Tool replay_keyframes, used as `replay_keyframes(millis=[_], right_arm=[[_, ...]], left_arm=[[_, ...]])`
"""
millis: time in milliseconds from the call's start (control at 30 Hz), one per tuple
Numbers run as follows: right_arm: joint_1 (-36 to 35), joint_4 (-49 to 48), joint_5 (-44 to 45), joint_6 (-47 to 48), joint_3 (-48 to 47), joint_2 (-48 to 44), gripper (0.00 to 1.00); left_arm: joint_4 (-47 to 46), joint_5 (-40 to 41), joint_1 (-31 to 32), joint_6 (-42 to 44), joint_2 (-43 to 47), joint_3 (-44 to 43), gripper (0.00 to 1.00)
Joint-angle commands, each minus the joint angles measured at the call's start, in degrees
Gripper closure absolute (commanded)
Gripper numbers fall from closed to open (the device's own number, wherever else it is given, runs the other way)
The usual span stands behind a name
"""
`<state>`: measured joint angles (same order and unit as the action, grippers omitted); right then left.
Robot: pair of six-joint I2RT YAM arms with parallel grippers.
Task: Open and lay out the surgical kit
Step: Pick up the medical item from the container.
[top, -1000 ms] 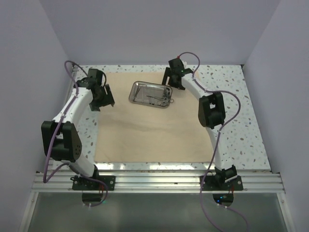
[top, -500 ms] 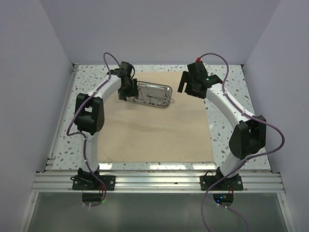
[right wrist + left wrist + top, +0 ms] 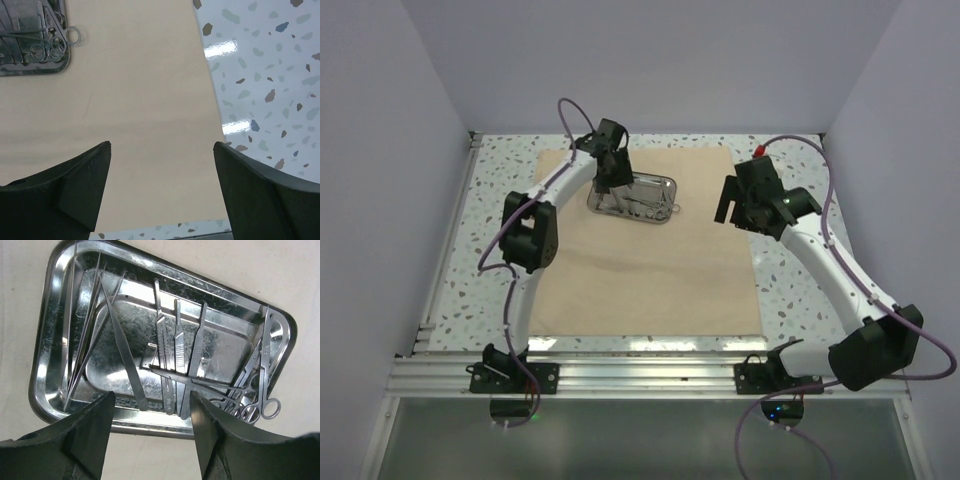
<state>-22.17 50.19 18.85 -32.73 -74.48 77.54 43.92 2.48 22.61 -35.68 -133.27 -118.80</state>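
The beige cloth wrap (image 3: 640,270) lies spread flat on the table. On its far part sits the steel tray (image 3: 665,184), holding long tweezers (image 3: 122,352), slim flat handles (image 3: 176,347) and ring-handled scissors and forceps (image 3: 260,385). One ring handle (image 3: 74,36) hangs over the tray's rim. My left gripper (image 3: 614,185) hovers over the tray's left end, its fingers (image 3: 95,425) open and astride the near rim (image 3: 150,421), holding nothing. My right gripper (image 3: 733,208) is open above the cloth's right edge (image 3: 150,100), well right of the tray (image 3: 30,70).
Speckled white tabletop (image 3: 800,290) shows around the cloth, widest on the right (image 3: 270,75). Lilac walls close in the back and both sides. An aluminium rail (image 3: 640,375) with the arm bases runs along the near edge.
My left gripper swung right from the cloth's left edge to over the tray. My right gripper moved from the tray's right end out to the cloth's right edge. Both stayed open.
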Motion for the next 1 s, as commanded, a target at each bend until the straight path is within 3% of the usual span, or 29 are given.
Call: replay_keyframes(millis=[0,467,767,833,867,967], right_arm=[[-0.24,1.84,3.12,1.0,0.83,-2.3,0.13],[-0.15,3.07,3.38,0.56,4.95,-5.38,0.14],[-0.06,3.42,5.49,1.27,6.28,-6.17,0.13],[0.03,3.51,5.41,1.44,5.75,-5.82,0.13],[-0.06,3.42,5.49,1.44,5.49,-5.47,0.13],[-0.06,3.16,5.14,1.53,4.69,-5.03,0.13]], left_arm=[[0.72,5.68,0.42,-4.13,-2.77,-4.67,0.35],[0.9,10.09,0.77,-6.07,-11.92,-12.68,0.46],[1.25,10.35,0.59,-4.58,-12.8,-11.89,0.75],[1.69,10.18,0.42,-3.79,-12.45,-10.76,0.95],[1.69,9.91,0.33,-3.52,-12.28,-10.23,1.0],[0.38,9.38,0.15,-1.5,-10.16,-7.68,1.0]])
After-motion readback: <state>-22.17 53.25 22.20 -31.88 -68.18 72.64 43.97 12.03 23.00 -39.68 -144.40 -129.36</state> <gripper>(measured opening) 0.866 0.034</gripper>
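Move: The medical item to be taken, the slanting single tweezers in the tray, has its middle about 3 cm ahead of the left hand, 2 cm to its left and 4 cm below. The other tweezers lie some 3 cm left of it and 1 cm nearer the base; the row of scalpels lies 5 cm to its right, level with it, and the scissors 12 cm right and 2 cm nearer. From the right hand the tweezers are roughly 24 cm ahead, 29 cm left and 16 cm down. The slanting tweezers get pinched near their middle: the left hand goes about 4 cm forward and as far down into the tray, turning some 10 degrees counter-clockwise, then stays there while its fingers close from well open to nearly shut on them. The right hand, empty and open, backs off about 4 cm back and to the right, sinking slightly. ##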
